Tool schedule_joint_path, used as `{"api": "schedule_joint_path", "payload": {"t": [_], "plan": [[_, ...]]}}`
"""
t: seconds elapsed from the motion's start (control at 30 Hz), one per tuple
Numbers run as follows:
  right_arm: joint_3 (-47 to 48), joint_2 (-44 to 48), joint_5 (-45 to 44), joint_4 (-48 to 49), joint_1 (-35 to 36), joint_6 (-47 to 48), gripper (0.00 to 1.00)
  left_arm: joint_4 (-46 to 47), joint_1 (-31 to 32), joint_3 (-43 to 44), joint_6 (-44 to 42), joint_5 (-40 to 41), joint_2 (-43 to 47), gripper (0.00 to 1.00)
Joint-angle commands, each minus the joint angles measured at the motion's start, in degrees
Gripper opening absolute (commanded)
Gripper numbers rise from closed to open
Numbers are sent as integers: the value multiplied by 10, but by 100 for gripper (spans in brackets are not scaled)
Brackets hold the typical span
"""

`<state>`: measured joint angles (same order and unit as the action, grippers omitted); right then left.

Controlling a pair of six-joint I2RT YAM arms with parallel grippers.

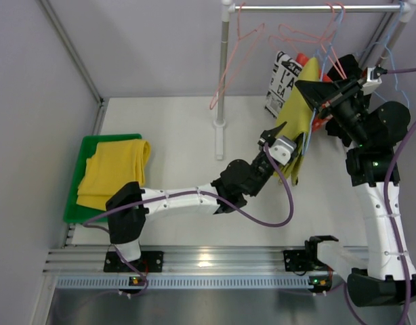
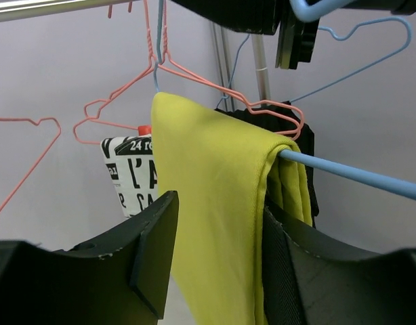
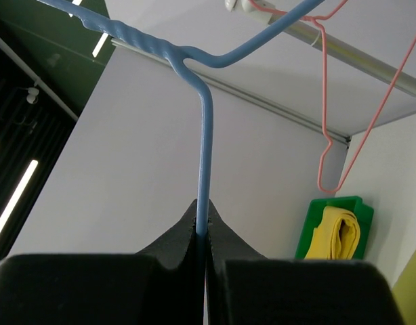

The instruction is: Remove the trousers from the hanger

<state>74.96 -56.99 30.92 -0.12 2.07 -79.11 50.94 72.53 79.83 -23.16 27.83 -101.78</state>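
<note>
The olive-yellow trousers (image 1: pixel 297 115) hang folded over the bar of a blue hanger (image 2: pixel 357 175) on the rack at the back right. My left gripper (image 2: pixel 218 250) is open, one finger on each side of the hanging trousers (image 2: pixel 215 203). The cloth fills the gap between them and the right pad (image 2: pixel 279 271) lies against its folded edge. My right gripper (image 3: pixel 202 223) is shut on the blue hanger's wire (image 3: pixel 203 135), and in the top view it (image 1: pixel 328 95) sits just right of the trousers. A golden yellow pair (image 1: pixel 113 169) lies folded on the green tray (image 1: pixel 78 196).
The rack rail (image 1: pixel 316 8) carries bare pink hangers (image 1: pixel 228 68). A black-and-white printed cloth (image 1: pixel 281 81) and a red-orange garment (image 1: pixel 301 59) hang behind the trousers. The rack's upright post (image 1: pixel 221 101) stands mid-table, left of my left gripper (image 1: pixel 289 139).
</note>
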Motion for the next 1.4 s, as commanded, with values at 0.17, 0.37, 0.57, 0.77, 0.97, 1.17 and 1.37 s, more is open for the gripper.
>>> {"api": "schedule_joint_path", "payload": {"t": [0.17,0.37,0.57,0.77,0.97,1.17,1.37], "plan": [[24,36,9,74,11,3,0,111,-26,-6,13,-56,-27,52],[33,35,16,71,14,5,0,123,-31,33,-6,-59,-60,52],[42,34,16,62,21,12,0,96,-43,79,-29,-47,-103,50],[45,36,20,44,21,32,0,101,-45,79,-32,-47,-93,14],[15,49,30,21,21,69,0,104,-45,23,-58,-67,0,0],[-43,66,40,21,16,115,0,-28,-45,-3,-22,-92,138,0],[-92,79,33,15,15,154,0,-174,-45,95,28,-85,186,0]]}}
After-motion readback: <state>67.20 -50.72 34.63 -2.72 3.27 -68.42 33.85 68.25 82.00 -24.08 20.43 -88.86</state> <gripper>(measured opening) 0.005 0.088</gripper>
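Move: The left hand's half-open fingers already straddle the near edge of the yellow-green trousers, whose middle lies about 6 cm ahead, 3 cm to its right and 3 cm lower. Beyond hang the printed cloth, roughly 15 cm ahead and 4 cm left at about hand height, and the red cloth, also 15 cm ahead but some 6 cm right. The right hand holds the blue hanger; the trousers' middle lies about 2 cm back, 3 cm left and 14 cm below it. Forward and to the right by about 4 cm, sinking slightly, the left hand works deeper onto the near edge of the trousers and closes to pinch the cloth. It then pulls left and up, some 8 cm each way and a little back, away from the hanger. The right hand keeps its shut grip on the blue hanger, holding nearly still, then lowers it about 4 cm and draws slightly back, rolling some 10 degrees. ##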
